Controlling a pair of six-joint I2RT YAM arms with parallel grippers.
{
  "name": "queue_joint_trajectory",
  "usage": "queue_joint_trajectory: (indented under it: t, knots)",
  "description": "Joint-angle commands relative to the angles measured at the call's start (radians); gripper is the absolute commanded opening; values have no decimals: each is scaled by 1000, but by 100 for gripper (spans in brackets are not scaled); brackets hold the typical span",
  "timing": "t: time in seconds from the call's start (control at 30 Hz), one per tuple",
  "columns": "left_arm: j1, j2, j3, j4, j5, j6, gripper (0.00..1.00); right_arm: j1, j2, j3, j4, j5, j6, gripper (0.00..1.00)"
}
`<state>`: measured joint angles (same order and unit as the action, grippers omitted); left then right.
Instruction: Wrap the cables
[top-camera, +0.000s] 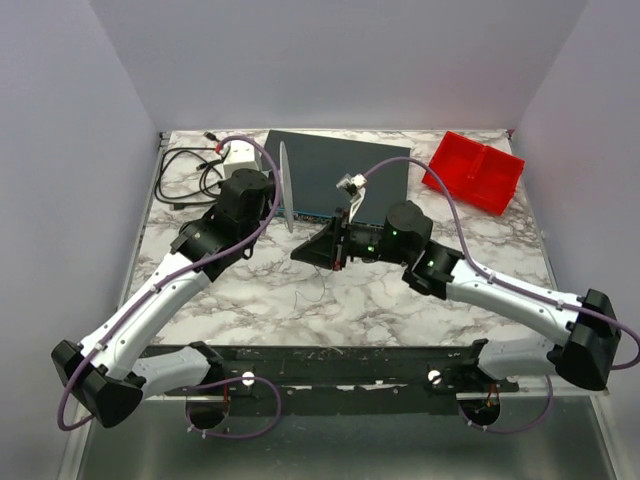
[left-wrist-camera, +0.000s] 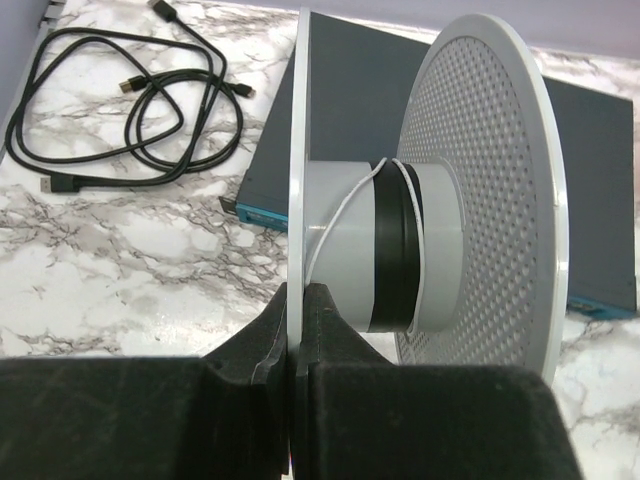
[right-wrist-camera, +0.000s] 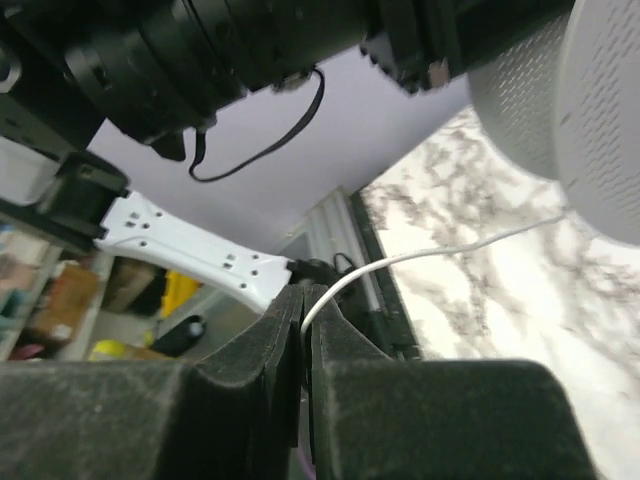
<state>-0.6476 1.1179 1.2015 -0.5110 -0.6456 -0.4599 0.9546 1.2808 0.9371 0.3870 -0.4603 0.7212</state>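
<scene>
A grey spool stands on edge, and my left gripper (left-wrist-camera: 297, 300) is shut on the rim of its thin near flange (left-wrist-camera: 297, 150). The perforated far flange (left-wrist-camera: 490, 180) faces the camera. The thin white cable (left-wrist-camera: 340, 215) makes a couple of turns round the hub (left-wrist-camera: 345, 250), beside a black band (left-wrist-camera: 395, 260). From the spool (right-wrist-camera: 600, 100) the cable (right-wrist-camera: 430, 255) runs across to my right gripper (right-wrist-camera: 305, 300), which is shut on it. In the top view the spool (top-camera: 285, 185) sits at the left gripper (top-camera: 277, 212), with the right gripper (top-camera: 298, 252) just to its lower right.
A tangle of black cords with plugs (top-camera: 185, 170) (left-wrist-camera: 120, 110) lies at the back left. A dark grey flat box (top-camera: 340, 170) lies behind the spool. A red bin (top-camera: 475, 170) sits at the back right.
</scene>
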Motion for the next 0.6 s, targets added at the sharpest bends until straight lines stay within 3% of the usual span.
queue_joint_trajectory:
  t: [0.0, 0.17, 0.33, 0.57]
  knots:
    - [0, -59, -26, 81, 116, 87, 0, 7, -37, 131, -368, 155, -220, 9]
    - [-4, -89, -55, 75, 237, 156, 0, 6, -14, 266, -583, 313, -349, 4]
    - [-8, -102, -86, 88, 415, 239, 0, -14, 37, 385, -643, 369, -424, 3]
    - [-27, -117, -110, 70, 517, 314, 0, -66, 142, 532, -691, 392, -484, 3]
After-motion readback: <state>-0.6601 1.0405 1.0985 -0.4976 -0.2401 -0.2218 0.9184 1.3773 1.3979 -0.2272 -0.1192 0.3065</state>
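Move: The left hand, gripping the spool by its left flange, has the white cable end in the right fingers about 15 cm back and 6 cm to its right, roughly level. From the right hand the spool's middle is some 14 cm ahead, 3 cm left and 4 cm lower. On the table, some 27 cm below the left hand, the flat dark box is about 25 cm ahead and 15 cm right, the black cables about 26 cm ahead and 22 cm left. Still pinching the white cable, the right hand carries it forward about 9 cm and a little up towards the spool, fingertips tipping down and swinging clockwise to point more forward. The left hand keeps hold of the flange and brings the spool to meet it, about 5 cm right, nearly as far back and some 3 cm down, turning it roughly 30 degrees clockwise. ##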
